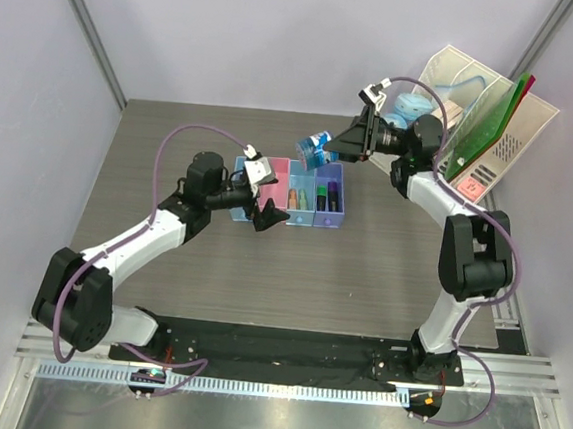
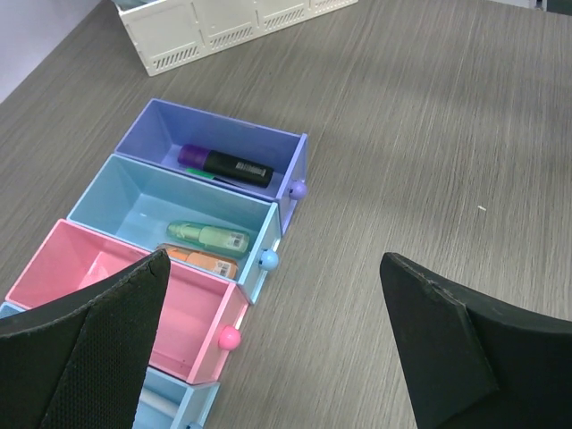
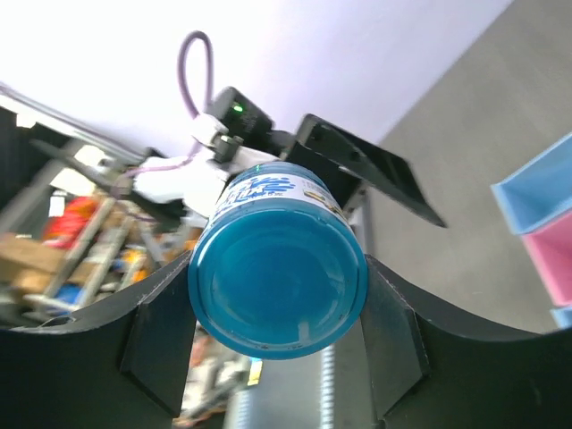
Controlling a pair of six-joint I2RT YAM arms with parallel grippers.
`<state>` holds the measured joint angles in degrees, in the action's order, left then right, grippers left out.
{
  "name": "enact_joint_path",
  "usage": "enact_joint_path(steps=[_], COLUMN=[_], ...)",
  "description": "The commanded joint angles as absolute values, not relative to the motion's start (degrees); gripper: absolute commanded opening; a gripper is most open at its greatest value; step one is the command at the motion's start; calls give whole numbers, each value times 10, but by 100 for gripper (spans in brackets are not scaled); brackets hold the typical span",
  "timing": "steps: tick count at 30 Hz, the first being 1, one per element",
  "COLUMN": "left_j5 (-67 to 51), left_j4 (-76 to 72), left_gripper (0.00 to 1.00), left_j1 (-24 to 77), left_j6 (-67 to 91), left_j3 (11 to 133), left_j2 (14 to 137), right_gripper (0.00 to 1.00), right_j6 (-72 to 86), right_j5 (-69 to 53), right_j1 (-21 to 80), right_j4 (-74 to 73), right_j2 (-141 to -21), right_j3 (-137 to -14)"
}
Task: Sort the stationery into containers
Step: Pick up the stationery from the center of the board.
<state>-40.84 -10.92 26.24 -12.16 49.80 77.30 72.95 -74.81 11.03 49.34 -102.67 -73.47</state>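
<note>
The round blue jar (image 1: 313, 149) hangs in the air just behind the row of containers (image 1: 338, 219), with my right gripper (image 1: 328, 146) shut on it. In the right wrist view the jar's flat end (image 3: 277, 268) fills the space between both fingers (image 3: 159, 335). My left gripper (image 1: 264, 213) stands open at the row's near side, nothing between its fingers (image 2: 447, 340). The purple tray (image 2: 161, 121) holds a purple highlighter (image 2: 223, 164). The light blue tray (image 2: 116, 192) beside it holds a green highlighter (image 2: 207, 236) and an orange one (image 2: 201, 261). The pink tray (image 2: 63, 259) shows nothing inside.
A large white slanted file rack (image 1: 521, 120) with green folders stands at the back right, close behind my right arm; its base (image 2: 206, 27) shows beyond the trays. Bare wood-grain table (image 2: 429, 134) lies to the right of the trays.
</note>
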Motion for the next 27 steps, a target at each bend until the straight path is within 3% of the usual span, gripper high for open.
enact_joint_path(steps=[1,27], left_j5=[-396,-431], left_j4=[-184,-230], left_gripper=[100,100], left_j1=[263,263], left_j6=[-120,-49], left_j3=[483,520], left_j2=[739,737], right_gripper=[22,20], right_j6=[1086,1042], right_j5=[-775,-782], right_j1=[119,181], right_j4=[955,955], right_j2=[-1078,-1158], right_j3=[-769,-723])
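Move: The blue jar is already in my right hand, and my open left fingers, where I am taking it, lie about 10 cm left, 5 cm back and 11 cm below that hand. From my left hand the jar is some 8 cm right, 5 cm ahead and 11 cm up. About 10 cm ahead of my left hand and 17 cm below it stand the tray's pink compartment, 1 cm to its left, and the purple compartment, 11 cm to its right. I lower the jar about 5 cm in my right hand, carrying it some 4 cm left and a little back towards my left gripper while that wrist rolls some 20 degrees, front side down, and its fingers swing slightly back. My left hand rises about 5 cm to meet it, wide open, fingertips tipping up a little; my right keeps its grip on the jar. ##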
